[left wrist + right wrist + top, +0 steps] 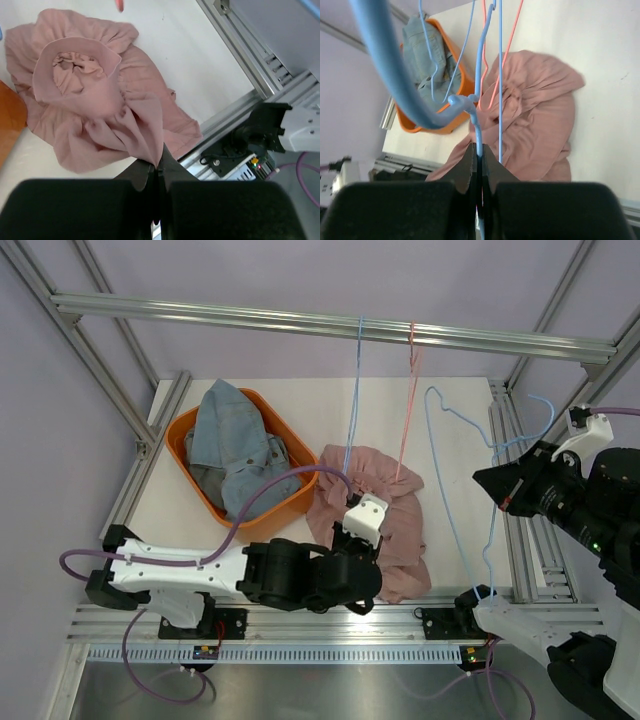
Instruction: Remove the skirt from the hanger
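Note:
A pink skirt (385, 510) lies crumpled on the white table, right of the orange basket; it also shows in the left wrist view (95, 100) and the right wrist view (535, 115). My left gripper (159, 162) is shut on a fold of the skirt, held up above the table. My right gripper (479, 152) is shut on a light blue wire hanger (395, 75), held up at the right side (460, 480), clear of the skirt.
An orange basket (185, 435) with denim clothing (232, 445) sits at the left. A blue hanger (357, 370) and a pink hanger (408, 390) hang from the metal rail (250, 320). Aluminium frame rails (525, 540) border the table.

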{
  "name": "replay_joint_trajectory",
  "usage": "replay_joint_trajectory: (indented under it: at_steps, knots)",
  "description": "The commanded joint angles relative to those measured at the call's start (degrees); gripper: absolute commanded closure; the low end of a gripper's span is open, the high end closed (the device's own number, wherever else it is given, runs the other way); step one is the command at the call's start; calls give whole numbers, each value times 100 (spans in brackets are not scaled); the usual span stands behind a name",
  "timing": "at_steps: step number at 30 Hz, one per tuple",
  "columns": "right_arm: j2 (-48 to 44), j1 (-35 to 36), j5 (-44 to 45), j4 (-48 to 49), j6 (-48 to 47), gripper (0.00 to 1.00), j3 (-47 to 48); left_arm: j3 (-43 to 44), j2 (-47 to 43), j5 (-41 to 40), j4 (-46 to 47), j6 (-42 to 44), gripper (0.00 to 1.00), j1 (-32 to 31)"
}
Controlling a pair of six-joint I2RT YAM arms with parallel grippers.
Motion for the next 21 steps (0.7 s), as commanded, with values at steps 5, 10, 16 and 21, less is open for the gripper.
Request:
replay_joint_trajectory:
  at_steps: [5,10,16,21]
  knots:
    - [956,-18,1733,-747,-442,100,408,-35,-934,-270,-855,-656,100,-647]
    - [1623,-27,1929,-256,-732,100,863,-202,-1462,-394,-970,-647,100,-833]
    - [2615,-36,2263,-52,-1039,100,1918,-430,-1849,-481,-979,-586,100,-886]
    - [3215,-176,2158,35,-1154,100,2446,-650,-2086,-525,-856,-489,100,-895]
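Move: The left hand holds a bunch of the pink skirt. The skirt's heap lies some 16 cm ahead, 2 cm to the right and 26 cm below, and the orange bin about 27 cm ahead, 29 cm left and 22 cm lower. The right hand grips the empty blue hanger, and its free stretch of rail is roughly 22 cm ahead, 2 cm left and 6 cm higher. Level with that rail in reach, the pink hanger hangs about 14 cm left of the hand and the other blue hanger 22 cm left, both 5 cm lower. Still pinching the skirt, the left hand drags it back about 4 cm while swinging left, then goes on left and up, some 9 cm left in all, towards the bin's side. The right hand keeps its grip on the blue hanger and carries it about 15 cm forward towards the rail, almost level, its left side rolling down some 20 degrees as it turns clockwise about 15. ##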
